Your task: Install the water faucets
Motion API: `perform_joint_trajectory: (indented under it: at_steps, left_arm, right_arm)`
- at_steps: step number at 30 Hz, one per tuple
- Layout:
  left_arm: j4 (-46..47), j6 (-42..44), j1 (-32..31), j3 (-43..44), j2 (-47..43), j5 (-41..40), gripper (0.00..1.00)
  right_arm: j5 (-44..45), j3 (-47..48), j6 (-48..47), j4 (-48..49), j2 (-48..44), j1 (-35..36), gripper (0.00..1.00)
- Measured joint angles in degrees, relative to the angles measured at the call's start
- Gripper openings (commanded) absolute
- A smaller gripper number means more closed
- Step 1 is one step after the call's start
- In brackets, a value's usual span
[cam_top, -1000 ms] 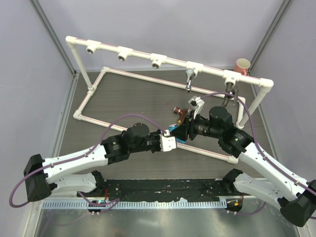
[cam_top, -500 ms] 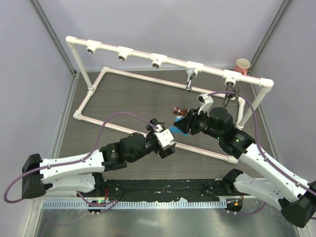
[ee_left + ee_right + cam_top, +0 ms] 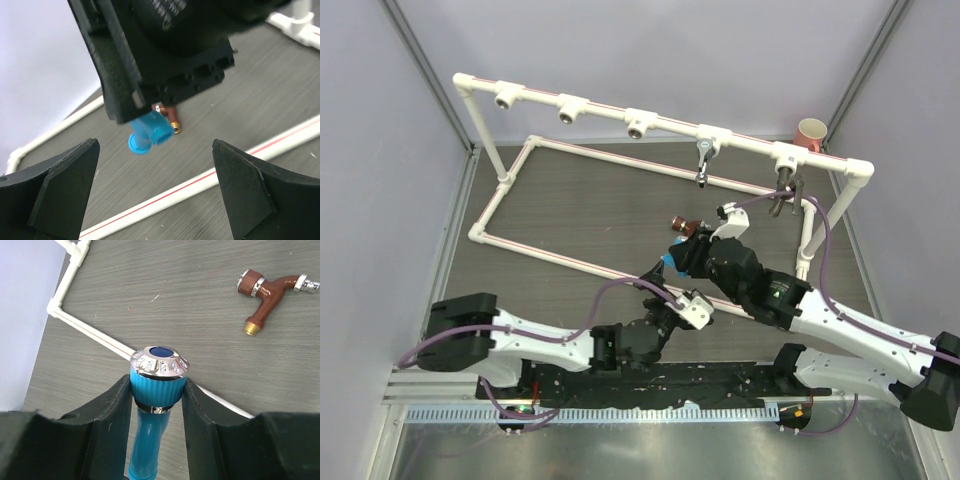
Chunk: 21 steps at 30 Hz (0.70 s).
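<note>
My right gripper [image 3: 157, 390] is shut on the ribbed handle of the blue faucet [image 3: 158, 374], held above the dark table. In the top view this gripper [image 3: 672, 262] and the blue faucet [image 3: 665, 266] are near the table's middle. My left gripper [image 3: 155, 167] is open and empty, below and short of the blue faucet [image 3: 147, 134]; in the top view it [image 3: 692, 306] sits nearer the front edge. The copper faucet [image 3: 267, 292] lies loose on the table [image 3: 682, 226]. The silver faucet [image 3: 703, 160] and the dark grey faucet [image 3: 786, 190] hang from the raised white pipe.
The raised white pipe rail [image 3: 670, 125] has three open tee sockets, the first of them [image 3: 507, 98] at its left end. A floor pipe frame [image 3: 550, 252] crosses the table, also seen under the left gripper [image 3: 190, 187]. A pink cup [image 3: 811, 133] stands back right.
My left arm has drawn back toward the near edge, away from the blue faucet, with its jaws open. My right gripper keeps the blue faucet and has shifted left and nearer.
</note>
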Motion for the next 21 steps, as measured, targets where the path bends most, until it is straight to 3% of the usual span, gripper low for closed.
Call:
perform_joint_trajectory:
  at_steps: [6,10,15,21]
  left_arm:
    - [22.64,12.96,-0.90,3.19,14.38,-9.92,0.87]
    - [31.39,18.34,-1.79,5.62,19.47,-15.41,0.67]
    - [34.53,19.47,-2.32,6.45,20.87,-16.59,0.62]
    - [34.42,19.02,-2.29,6.23,20.65,-16.33,0.38]
  right_arm:
    - [6.84,0.02,3.80,-0.15,1.97,5.51,0.01]
    - [8.87,0.02,5.27,-0.87,0.96,5.07,0.01]
    - [10.36,0.02,6.01,-0.83,-0.11,5.16,0.01]
    - [11.37,0.00,6.97,-0.79,-0.28,5.22,0.01]
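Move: The blue faucet hangs in my right hand, pinched by its knob, its body a couple of centimetres below that hand point; from my left hand its middle is about 6 cm ahead, 2 cm to the right and nearly level. The brown faucet lies on the table roughly 22 cm ahead of my left hand, 3 cm to its right and 20 cm below; from my right hand it is some 15 cm straight ahead and 20 cm below. I swing my left hand counter-clockwise by about 15 degrees and ease it roughly 2 cm right, forward and slightly down to the blue faucet's body, then hold it there while its wide-open fingers close to about half. My right hand keeps its pinch on the knob, dips about a centimetre and comes back, turning slightly clockwise. ##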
